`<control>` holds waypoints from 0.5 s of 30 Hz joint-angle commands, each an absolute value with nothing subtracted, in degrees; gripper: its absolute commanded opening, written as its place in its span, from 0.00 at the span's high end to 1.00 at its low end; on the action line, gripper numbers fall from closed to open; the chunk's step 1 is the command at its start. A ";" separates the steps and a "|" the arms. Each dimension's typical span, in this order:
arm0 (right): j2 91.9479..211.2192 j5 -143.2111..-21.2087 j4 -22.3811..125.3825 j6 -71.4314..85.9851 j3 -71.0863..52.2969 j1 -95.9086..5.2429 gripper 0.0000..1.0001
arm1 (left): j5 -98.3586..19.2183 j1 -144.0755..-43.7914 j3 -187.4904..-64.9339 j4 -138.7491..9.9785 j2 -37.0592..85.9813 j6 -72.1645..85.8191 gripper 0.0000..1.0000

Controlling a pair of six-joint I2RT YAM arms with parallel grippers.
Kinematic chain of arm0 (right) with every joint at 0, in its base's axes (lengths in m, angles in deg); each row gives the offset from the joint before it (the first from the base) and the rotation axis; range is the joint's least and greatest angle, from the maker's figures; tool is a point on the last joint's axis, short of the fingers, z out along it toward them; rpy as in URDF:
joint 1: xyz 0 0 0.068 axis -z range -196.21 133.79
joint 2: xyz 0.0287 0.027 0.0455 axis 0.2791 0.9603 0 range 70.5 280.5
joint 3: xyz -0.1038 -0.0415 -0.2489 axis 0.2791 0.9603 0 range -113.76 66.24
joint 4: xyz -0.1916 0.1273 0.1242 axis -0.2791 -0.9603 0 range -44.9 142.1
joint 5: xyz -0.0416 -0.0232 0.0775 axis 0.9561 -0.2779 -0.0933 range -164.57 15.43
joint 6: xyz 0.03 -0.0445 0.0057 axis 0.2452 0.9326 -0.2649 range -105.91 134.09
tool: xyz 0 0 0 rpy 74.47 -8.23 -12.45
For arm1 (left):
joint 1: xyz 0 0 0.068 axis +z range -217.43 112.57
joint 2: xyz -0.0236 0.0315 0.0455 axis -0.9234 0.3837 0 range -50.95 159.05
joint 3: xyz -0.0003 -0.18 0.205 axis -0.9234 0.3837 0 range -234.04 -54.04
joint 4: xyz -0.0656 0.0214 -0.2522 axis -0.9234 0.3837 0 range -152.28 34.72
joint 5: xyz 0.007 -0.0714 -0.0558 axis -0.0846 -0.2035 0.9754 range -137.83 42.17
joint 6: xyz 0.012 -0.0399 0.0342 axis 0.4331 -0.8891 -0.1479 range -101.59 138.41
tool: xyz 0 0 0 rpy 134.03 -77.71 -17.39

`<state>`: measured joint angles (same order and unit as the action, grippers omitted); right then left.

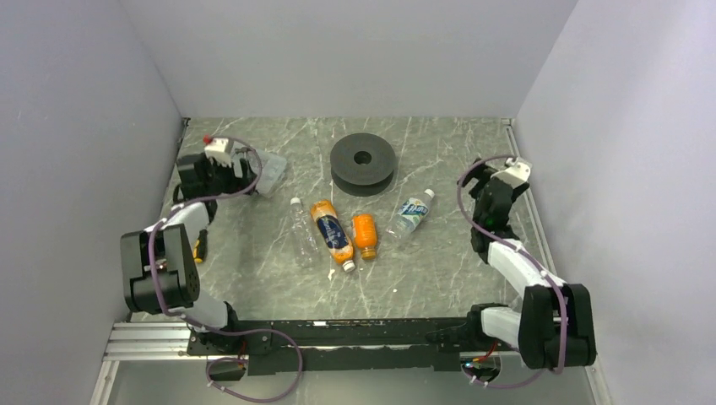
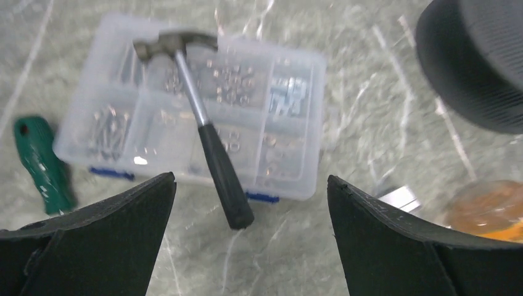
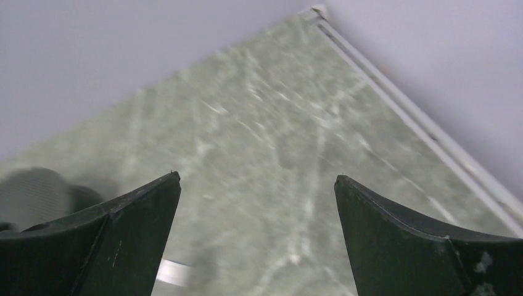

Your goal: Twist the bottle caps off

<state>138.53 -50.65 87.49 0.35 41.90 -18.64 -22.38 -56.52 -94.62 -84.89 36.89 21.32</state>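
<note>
Several bottles lie in a row mid-table. A clear bottle [image 1: 302,229] has a white cap [image 1: 295,202]. The tall orange bottle [image 1: 330,228] with a dark blue label has a white cap [image 1: 349,266]. A short orange bottle [image 1: 364,231] has an orange cap [image 1: 369,252], and a labelled clear bottle [image 1: 410,214] has a white cap [image 1: 429,194]. My left gripper [image 1: 239,169] [image 2: 250,185] is open and empty, far left of them, with an orange bottle [image 2: 487,208] at its right edge. My right gripper [image 1: 477,179] [image 3: 258,179] is open over bare table, to the right of the row.
A clear parts box [image 2: 290,105] [image 1: 270,173] sits just ahead of the left gripper with a hammer [image 2: 203,123] across it. A green tool handle [image 2: 43,161] lies left of the box. A black disc [image 1: 363,160] [image 2: 475,61] sits at the back centre. Grey walls enclose the table.
</note>
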 commanded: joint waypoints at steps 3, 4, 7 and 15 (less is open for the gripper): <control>134.09 -66.94 70.96 -19.17 32.37 -18.41 0.00 | -16.32 -56.21 -108.76 -49.95 29.60 25.20 0.01; 134.18 -70.63 71.02 -18.72 31.46 -18.47 0.00 | -16.32 -56.19 -109.68 -47.29 28.11 25.62 0.01; 135.47 -75.59 64.99 -14.45 25.65 -23.44 0.00 | -15.49 -56.21 -112.37 -39.06 23.45 27.92 0.01; 145.64 -54.90 47.51 -7.01 9.78 -59.23 0.00 | -11.39 -55.56 -119.59 -20.23 15.84 32.69 0.01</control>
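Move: From the right hand, the small orange bottle lies roughly 31 cm left, 10 cm back and 13 cm below; at similar depth, the labelled bottle is 17 cm left and 3 cm back, the spool 29 cm left and 11 cm ahead. From the left hand, the clear bottle lies 19 cm right, 14 cm back and 8 cm below; the hammer-topped box is 8 cm ahead, 2 cm right and 9 cm below. The right hand sweeps about 24 cm to its left, slowly at first and then fast, rising some 7 cm as it passes high over the labelled bottle's side of the table towards the small orange bottle, turning nearly 40 degrees counter-clockwise with its fingers wide open. The left hand, also open and empty, lifts about 11 cm and draws back 8 cm from the box, tipping slightly down and turning about 10 degrees clockwise. ##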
